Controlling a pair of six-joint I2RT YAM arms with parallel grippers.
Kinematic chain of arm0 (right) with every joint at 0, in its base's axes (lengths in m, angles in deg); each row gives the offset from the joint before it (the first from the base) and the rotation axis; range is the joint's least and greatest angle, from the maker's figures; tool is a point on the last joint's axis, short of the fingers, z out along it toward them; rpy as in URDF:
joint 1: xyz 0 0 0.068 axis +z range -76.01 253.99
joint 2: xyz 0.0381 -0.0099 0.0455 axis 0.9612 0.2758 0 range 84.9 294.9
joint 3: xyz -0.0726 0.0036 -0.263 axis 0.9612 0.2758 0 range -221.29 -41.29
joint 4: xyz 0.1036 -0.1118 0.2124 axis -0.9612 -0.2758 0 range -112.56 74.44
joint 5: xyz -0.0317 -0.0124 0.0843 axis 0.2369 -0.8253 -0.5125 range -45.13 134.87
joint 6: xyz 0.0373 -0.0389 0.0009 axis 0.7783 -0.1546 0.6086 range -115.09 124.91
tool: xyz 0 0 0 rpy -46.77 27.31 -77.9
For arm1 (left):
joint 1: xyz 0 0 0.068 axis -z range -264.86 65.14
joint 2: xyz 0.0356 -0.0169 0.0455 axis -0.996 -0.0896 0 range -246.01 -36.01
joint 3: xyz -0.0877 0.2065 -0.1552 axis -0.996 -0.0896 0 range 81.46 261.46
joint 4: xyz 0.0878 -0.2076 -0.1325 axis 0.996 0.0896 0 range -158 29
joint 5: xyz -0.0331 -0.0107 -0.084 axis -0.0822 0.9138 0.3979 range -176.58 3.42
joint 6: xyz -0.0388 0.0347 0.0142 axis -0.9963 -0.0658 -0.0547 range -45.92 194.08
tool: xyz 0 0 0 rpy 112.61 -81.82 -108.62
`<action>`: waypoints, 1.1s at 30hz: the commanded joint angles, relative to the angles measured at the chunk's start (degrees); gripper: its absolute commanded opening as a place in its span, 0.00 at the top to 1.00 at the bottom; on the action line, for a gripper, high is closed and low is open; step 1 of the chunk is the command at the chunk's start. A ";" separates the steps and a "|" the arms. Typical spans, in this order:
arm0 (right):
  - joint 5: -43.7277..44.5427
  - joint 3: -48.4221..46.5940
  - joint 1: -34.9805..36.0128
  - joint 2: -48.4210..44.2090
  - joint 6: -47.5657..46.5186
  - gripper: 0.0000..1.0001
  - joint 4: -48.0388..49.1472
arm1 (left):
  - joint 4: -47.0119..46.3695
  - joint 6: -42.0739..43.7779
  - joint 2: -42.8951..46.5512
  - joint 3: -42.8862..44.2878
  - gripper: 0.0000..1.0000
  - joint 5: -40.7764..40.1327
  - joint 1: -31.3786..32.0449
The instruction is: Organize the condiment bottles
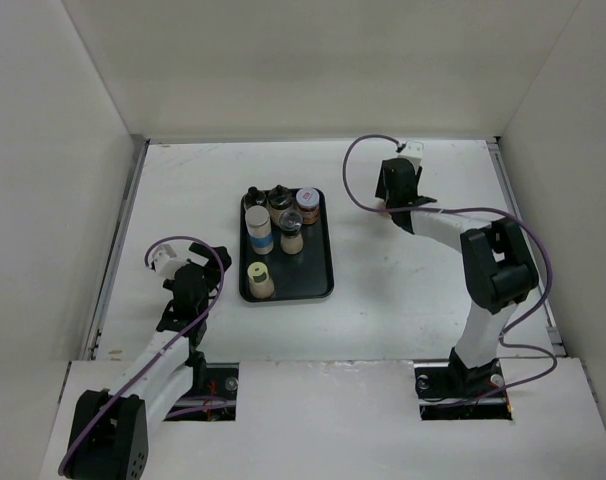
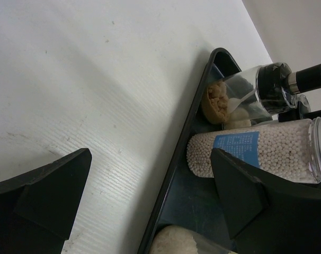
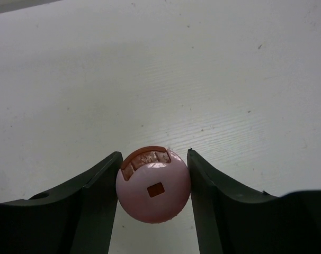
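Several condiment bottles stand in the black tray (image 1: 323, 270): a white one with a blue label (image 1: 258, 230), two black-capped ones (image 1: 254, 196), a red-lidded jar (image 1: 307, 205), a grey-capped jar (image 1: 291, 232) and a tan jar (image 1: 260, 281). Right of the tray, on the bare table, my right gripper (image 3: 154, 159) is shut on a pink-capped bottle (image 3: 153, 185), both fingers against its cap. From above that gripper (image 1: 398, 182) hides the bottle. My left gripper (image 2: 151, 159) is open beside the tray's left rim (image 2: 176, 164), holding nothing. The blue-label bottle (image 2: 256, 153) shows past its right finger.
White walls enclose the table on the left, back and right. The tray lies at the table's middle, with bare white surface to each side of it. The right arm's purple cable (image 1: 358, 160) loops above the table behind the gripper.
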 commanded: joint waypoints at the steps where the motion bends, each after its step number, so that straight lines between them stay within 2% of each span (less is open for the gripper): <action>1: 1.22 1.37 0.44 -4.95 0.24 0.62 2.28 | -2.60 0.41 -0.03 0.87 0.00 -0.36 0.37; 7: 1.49 13.24 12.11 -19.62 2.96 0.63 4.75 | -2.95 0.23 -0.47 0.87 0.00 0.26 0.55; 12: 1.75 17.21 25.21 -25.71 4.73 0.61 4.75 | -3.12 0.05 -1.44 1.05 0.00 0.35 0.64; 18: 1.22 14.76 35.24 -19.49 7.98 0.60 5.71 | -3.30 0.40 -3.37 2.01 0.00 0.52 0.72; 25: 4.39 13.00 40.26 -10.78 6.66 0.57 7.91 | -0.06 2.87 -1.71 3.16 0.00 -2.19 0.98; 27: 5.26 12.73 41.40 -9.54 5.87 0.51 8.00 | 1.88 2.87 -0.83 3.51 0.00 -4.39 1.34; 28: 5.70 12.38 41.84 -9.19 5.96 0.45 7.48 | 2.76 2.69 -0.74 3.51 0.00 -5.88 1.43; 31: 6.58 12.64 42.90 -10.93 5.52 0.15 7.21 | 7.14 1.73 -0.48 4.82 0.00 -7.30 1.69; 32: 7.11 12.99 43.16 -12.69 5.17 0.00 7.21 | 8.38 1.11 0.05 5.18 0.00 -7.39 1.78; 33: 7.72 13.34 43.16 -14.70 4.47 0.00 7.21 | 9.43 0.50 0.58 5.62 0.00 -7.39 1.86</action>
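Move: The right hand already grips the pink-capped bottle by its cap. The free near-right spot on the tray floor lies about 22 cm back, 25 cm left and 6 cm below. From that spot, the clear-capped grinder stands some 10 cm farther out and 3 cm left, the yellow-capped bottle about 10 cm left and level with it, and the blue-labelled bottle 12 cm farther out and 11 cm left. From the left hand the spot is roughly 30 cm right, 5 cm back and a few centimetres below. Leftward and back in one arc, the right hand carries the pink-capped bottle about 25 cm left and some 22 cm back into the tray, rising about 8 cm on the way and sinking again to its first height. The wrist swings some 35 degrees counter-clockwise. Over the tray's near right part, short of the grinder, the fingers open wide and let go of the cap. ##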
